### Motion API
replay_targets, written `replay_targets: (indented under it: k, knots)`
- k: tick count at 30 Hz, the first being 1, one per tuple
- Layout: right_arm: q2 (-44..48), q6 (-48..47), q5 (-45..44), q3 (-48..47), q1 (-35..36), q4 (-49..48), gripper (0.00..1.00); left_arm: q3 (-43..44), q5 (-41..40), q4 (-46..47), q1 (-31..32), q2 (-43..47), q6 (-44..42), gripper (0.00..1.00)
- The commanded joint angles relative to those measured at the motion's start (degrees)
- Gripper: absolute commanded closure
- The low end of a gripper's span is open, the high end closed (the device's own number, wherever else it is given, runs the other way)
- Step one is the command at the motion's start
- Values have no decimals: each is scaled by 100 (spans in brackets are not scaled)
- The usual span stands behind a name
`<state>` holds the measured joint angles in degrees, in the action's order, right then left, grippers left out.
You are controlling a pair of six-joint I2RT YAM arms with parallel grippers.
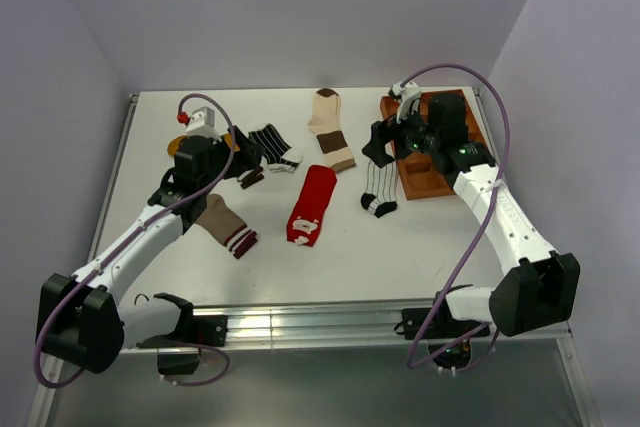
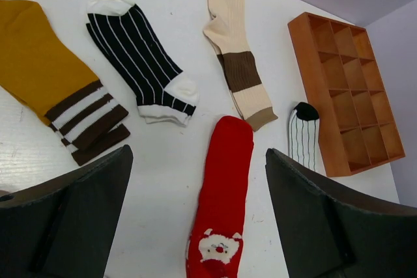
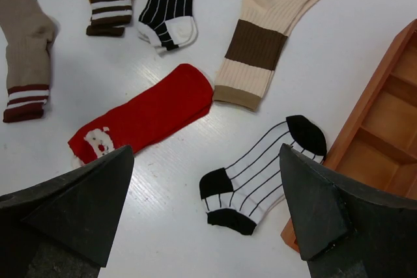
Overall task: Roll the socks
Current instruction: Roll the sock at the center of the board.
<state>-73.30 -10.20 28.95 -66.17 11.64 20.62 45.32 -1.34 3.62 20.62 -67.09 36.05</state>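
Six socks lie flat and unrolled on the white table. A red sock with a white mark (image 1: 311,205) is in the middle, with the cream-and-brown sock (image 1: 331,129) behind it. The black-white striped sock (image 1: 273,145) and taupe sock (image 1: 226,225) lie to the left. The white pinstriped sock (image 1: 380,184) lies right of the middle. A mustard sock (image 2: 39,69) shows in the left wrist view. My left gripper (image 2: 199,226) hangs open to the left of the red sock (image 2: 221,193). My right gripper (image 3: 205,219) hangs open above the pinstriped sock (image 3: 260,174). Neither holds anything.
A brown compartmented tray (image 1: 420,179) sits at the right of the table, close to the pinstriped sock and under the right arm. The table's raised rim (image 1: 128,147) runs along the left side, and walls close in on three sides.
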Motion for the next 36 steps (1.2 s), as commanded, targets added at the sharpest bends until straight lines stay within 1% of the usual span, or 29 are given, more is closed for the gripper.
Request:
replay_targets:
  k: [1,8,9,10,13,15,16,17,18,21,22,23,26,27,28,30,36]
  knots:
    - [131,-79,-65,8,-4,-190,0,144,11,227,38,20,-98,10]
    - [307,-158,-363,122,-4,-322,0,196,-6,183,38,38,-125,10]
    - [325,-184,-416,131,5,-339,2,205,-6,166,38,38,-134,10]
    - [325,-202,-495,140,-4,-340,7,197,-6,166,38,38,-134,11]
    - [246,-333,-662,61,-4,-296,13,214,3,166,38,56,-116,11]
    - [44,-526,-698,-53,14,-164,16,232,-6,148,38,56,-107,11]
    - [-35,-606,-785,-158,40,-103,20,249,2,113,38,47,-99,12]
    - [-244,-693,-838,-220,92,63,22,258,3,113,38,47,-90,12]
    - [-333,-825,-908,-290,258,152,25,258,11,69,38,64,-72,12]
    - [-659,-1115,-1207,-256,680,442,29,232,-24,8,47,135,-28,13]
    - [-703,-1177,-1286,-134,1030,451,32,171,-50,-10,47,230,-19,13]
    - [-747,-1282,-1478,-55,1216,434,35,153,-120,-45,47,284,-2,13]
    - [-861,-1379,-1751,297,1858,259,47,109,-217,-194,47,442,60,13]
    - [-923,-1362,-1787,420,1999,215,53,135,-226,-247,47,477,68,13]
    - [-949,-1354,-1805,464,2253,153,55,213,-278,-317,47,495,112,13]
    - [-1037,-1301,-1849,570,2474,91,58,354,-453,-616,47,504,156,13]
    - [-1441,-1169,-2042,623,3379,-119,60,1004,-1060,-1099,38,565,306,11]
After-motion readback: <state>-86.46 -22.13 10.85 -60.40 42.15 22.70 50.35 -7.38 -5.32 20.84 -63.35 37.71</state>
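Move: The red sock's middle lies about 15 cm to the right gripper's left, 8 cm back and some 22 cm below. The white striped sock is almost beneath this gripper, about 2 cm back; the cream sock lies roughly 10 cm forward and 11 cm left, the black striped sock 5 cm forward and 23 cm left. From the left gripper, the red sock is about 9 cm back, 13 cm right and 18 cm down. After a small drift right and forward, sweep the right gripper down about 14 cm while carrying it left and back towards the near side of the red sock. Tip its fingers more steeply down, swing them some 25 degrees counter-clockwise and narrow them to under half open, touching nothing. Late on, lift the open left gripper about 3 cm and ease it left. ##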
